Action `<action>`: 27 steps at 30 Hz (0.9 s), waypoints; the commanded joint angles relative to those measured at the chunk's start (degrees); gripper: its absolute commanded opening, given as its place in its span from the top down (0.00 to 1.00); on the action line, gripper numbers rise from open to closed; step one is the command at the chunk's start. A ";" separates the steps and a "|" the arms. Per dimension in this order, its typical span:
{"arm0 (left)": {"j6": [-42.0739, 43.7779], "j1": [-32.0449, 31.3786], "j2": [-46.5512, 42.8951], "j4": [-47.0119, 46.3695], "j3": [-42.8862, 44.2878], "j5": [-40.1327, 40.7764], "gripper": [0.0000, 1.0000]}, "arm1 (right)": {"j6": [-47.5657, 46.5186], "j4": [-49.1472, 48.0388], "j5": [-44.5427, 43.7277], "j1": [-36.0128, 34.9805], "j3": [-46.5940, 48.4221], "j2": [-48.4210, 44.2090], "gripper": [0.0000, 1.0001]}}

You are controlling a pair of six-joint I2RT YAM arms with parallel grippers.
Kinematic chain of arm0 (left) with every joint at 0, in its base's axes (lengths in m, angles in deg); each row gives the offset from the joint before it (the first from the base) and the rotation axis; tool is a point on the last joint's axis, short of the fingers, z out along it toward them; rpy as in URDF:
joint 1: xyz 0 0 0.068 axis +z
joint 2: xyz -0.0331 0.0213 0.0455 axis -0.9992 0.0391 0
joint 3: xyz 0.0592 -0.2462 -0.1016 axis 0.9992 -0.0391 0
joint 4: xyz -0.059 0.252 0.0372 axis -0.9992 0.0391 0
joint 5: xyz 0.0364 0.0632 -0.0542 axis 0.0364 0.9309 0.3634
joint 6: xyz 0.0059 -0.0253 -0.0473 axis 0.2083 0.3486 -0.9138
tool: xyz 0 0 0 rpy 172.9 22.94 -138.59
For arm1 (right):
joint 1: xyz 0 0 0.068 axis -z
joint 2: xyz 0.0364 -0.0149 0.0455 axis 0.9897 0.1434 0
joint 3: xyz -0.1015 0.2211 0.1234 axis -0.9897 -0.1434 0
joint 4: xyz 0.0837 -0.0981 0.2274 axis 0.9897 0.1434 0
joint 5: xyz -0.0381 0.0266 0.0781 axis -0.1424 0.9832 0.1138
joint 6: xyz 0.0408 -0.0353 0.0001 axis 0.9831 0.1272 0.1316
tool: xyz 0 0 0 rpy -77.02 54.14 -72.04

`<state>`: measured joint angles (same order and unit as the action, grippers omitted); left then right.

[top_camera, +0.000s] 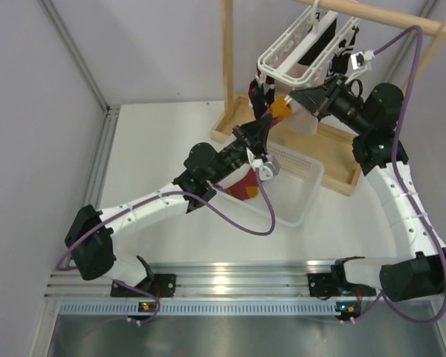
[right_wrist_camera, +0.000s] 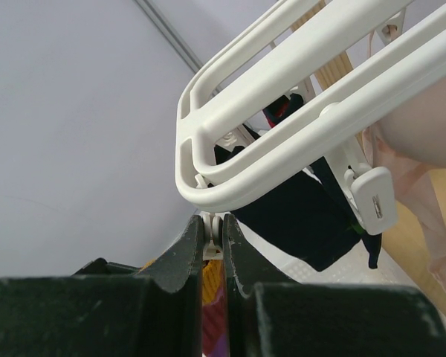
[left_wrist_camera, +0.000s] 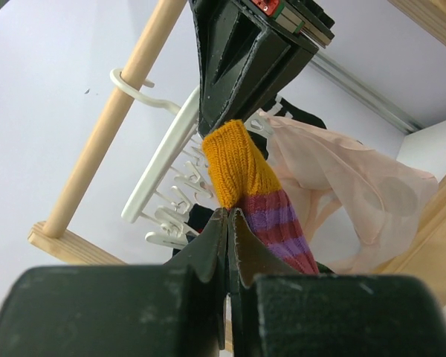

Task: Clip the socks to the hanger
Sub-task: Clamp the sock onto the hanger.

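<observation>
My left gripper [left_wrist_camera: 230,217] is shut on a maroon-purple striped sock [left_wrist_camera: 279,216] just below its orange toe [left_wrist_camera: 234,165]. It holds the toe up under the white hanger [top_camera: 297,52], and the rest of the sock [top_camera: 245,186] hangs down. My right gripper [right_wrist_camera: 212,230] is shut on a white peg [right_wrist_camera: 216,236] at the hanger's [right_wrist_camera: 282,111] near corner, with the orange toe [right_wrist_camera: 210,277] directly below its jaws. In the left wrist view the right gripper [left_wrist_camera: 223,123] meets the toe's tip. Dark navy socks [right_wrist_camera: 305,208] hang clipped on the hanger.
The hanger's hook sits on the wooden rack's rod [left_wrist_camera: 111,119]. A pale pink sheer garment [left_wrist_camera: 342,193] hangs beside the sock. A white slotted basket [top_camera: 301,186] stands on the table below, by the rack's wooden base [top_camera: 334,163].
</observation>
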<state>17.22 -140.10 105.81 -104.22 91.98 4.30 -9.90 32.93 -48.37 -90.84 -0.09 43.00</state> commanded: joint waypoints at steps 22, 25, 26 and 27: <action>2.04 -0.05 1.90 -2.69 4.42 -2.14 1.00 | -3.27 3.52 2.63 0.82 2.12 -2.22 0.46; 1.95 0.13 1.73 -2.51 4.33 -1.78 1.00 | -5.56 5.19 2.80 1.52 2.20 -3.89 0.41; 1.95 0.22 1.81 -2.43 4.15 -1.70 1.00 | -6.17 5.72 2.98 1.70 2.64 -4.59 0.39; 1.69 0.30 1.73 -2.25 4.24 -1.52 1.00 | -6.62 6.94 3.24 2.13 2.99 -4.78 0.38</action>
<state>18.66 -140.05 107.56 -104.72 93.75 3.10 -13.48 38.16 -46.27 -90.03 -0.05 41.84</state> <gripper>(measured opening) 0.012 0.609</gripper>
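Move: The end clip, squeezed between the right fingers, lies about 4 cm ahead of the left hand, 5 cm to its right and 2 cm higher; the left fingers hold the orange-and-purple sock. From the right hand, the hanger's near corner stands about 1 cm ahead and 3 cm above, the dark sock some 6 cm ahead, 8 cm left and 6 cm down, and the sheer pink sock roughly 8 cm ahead, 3 cm right and 8 cm down. The sock's orange end is fed towards the clip by the left hand, which keeps its pinch and eases about 1 cm to the right and a touch upward, then holds it there. The right fingers, at first staying pinched on the clip, open to over half and let go of it; that hand then backs down and a little towards its base, some 1.5 cm. ##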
